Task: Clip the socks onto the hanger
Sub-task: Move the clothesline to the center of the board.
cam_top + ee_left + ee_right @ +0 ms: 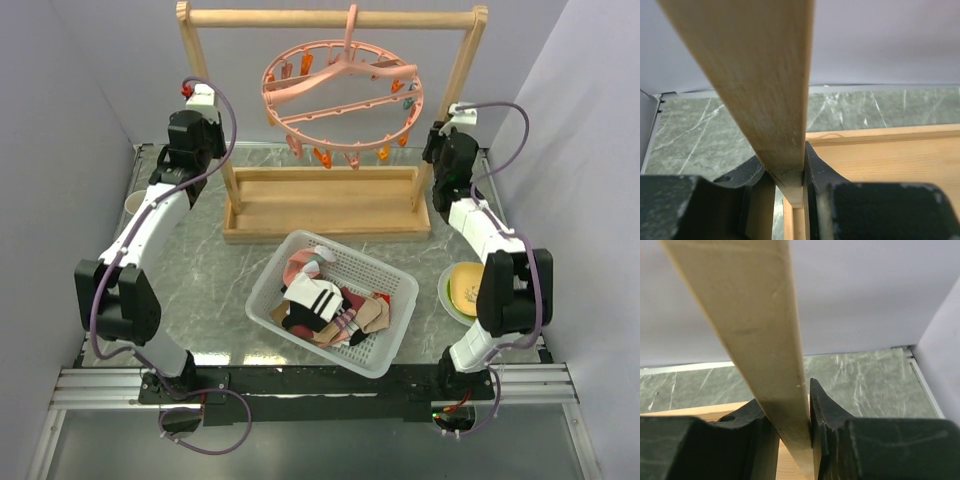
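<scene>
The salmon-pink ring hanger (342, 95) hangs by its hook from the top bar of a wooden rack, its small clips dangling. The socks (318, 305), white-and-black striped, pink, tan and dark, lie piled in a white mesh basket (395, 345) at the table's front. My left gripper (217, 150) (787, 172) is shut on the rack's left upright (760, 75). My right gripper (441, 150) (792, 425) is shut on the right upright (750, 315). Neither gripper touches a sock or the hanger.
The rack's wooden base (325, 200) sits at mid-table behind the basket. A green plate with a flat yellow dish on it lies at the right edge. A small cup (133, 202) stands at the left edge. Walls close in on both sides.
</scene>
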{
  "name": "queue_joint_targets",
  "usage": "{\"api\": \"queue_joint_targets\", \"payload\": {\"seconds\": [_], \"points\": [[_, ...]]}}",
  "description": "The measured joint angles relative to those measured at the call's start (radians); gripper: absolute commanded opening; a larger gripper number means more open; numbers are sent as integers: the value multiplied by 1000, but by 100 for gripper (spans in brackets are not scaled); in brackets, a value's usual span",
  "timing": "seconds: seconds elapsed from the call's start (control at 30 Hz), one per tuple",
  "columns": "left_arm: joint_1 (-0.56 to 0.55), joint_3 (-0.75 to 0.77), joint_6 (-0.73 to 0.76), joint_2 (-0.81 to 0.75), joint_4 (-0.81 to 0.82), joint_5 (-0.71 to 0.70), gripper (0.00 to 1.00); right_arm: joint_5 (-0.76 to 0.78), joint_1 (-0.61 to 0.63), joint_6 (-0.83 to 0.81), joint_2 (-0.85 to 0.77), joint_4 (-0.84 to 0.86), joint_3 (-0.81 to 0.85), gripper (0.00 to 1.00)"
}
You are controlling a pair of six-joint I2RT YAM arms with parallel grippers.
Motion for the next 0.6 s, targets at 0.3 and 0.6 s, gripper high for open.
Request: {"api": "queue_joint_targets", "payload": {"seconds": [0.3,0.6], "points": [[-8,-160,-2,-172,-29,36,21,-5,0,10,-116,-31,-103,28],[-10,-158,-51,-230,-184,84,99,45,-10,105,-168,-160,-102,84]]}}
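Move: The left and right hands already grip the clothesline's left and right posts about midway up. The spot they are being drawn to lies only some 5 cm back for the left, 4 for the right, at the same height. Counted from the left hand, the hanger hangs level, about 25 cm right and 8 up, and the sock basket sits roughly 30 back, 23 right and 26 down. From the right hand, the basket is about 32 back, 20 left and 24 down. Both hands keep their pinch on the posts and drag the clothesline straight back towards the sock basket, the left about 5 cm, the right about 3 and slowing. Both then open wide, letting go of the posts as they go on easing back a further 1 to 2 cm, sinking a touch, fingertips tipping down slightly. ##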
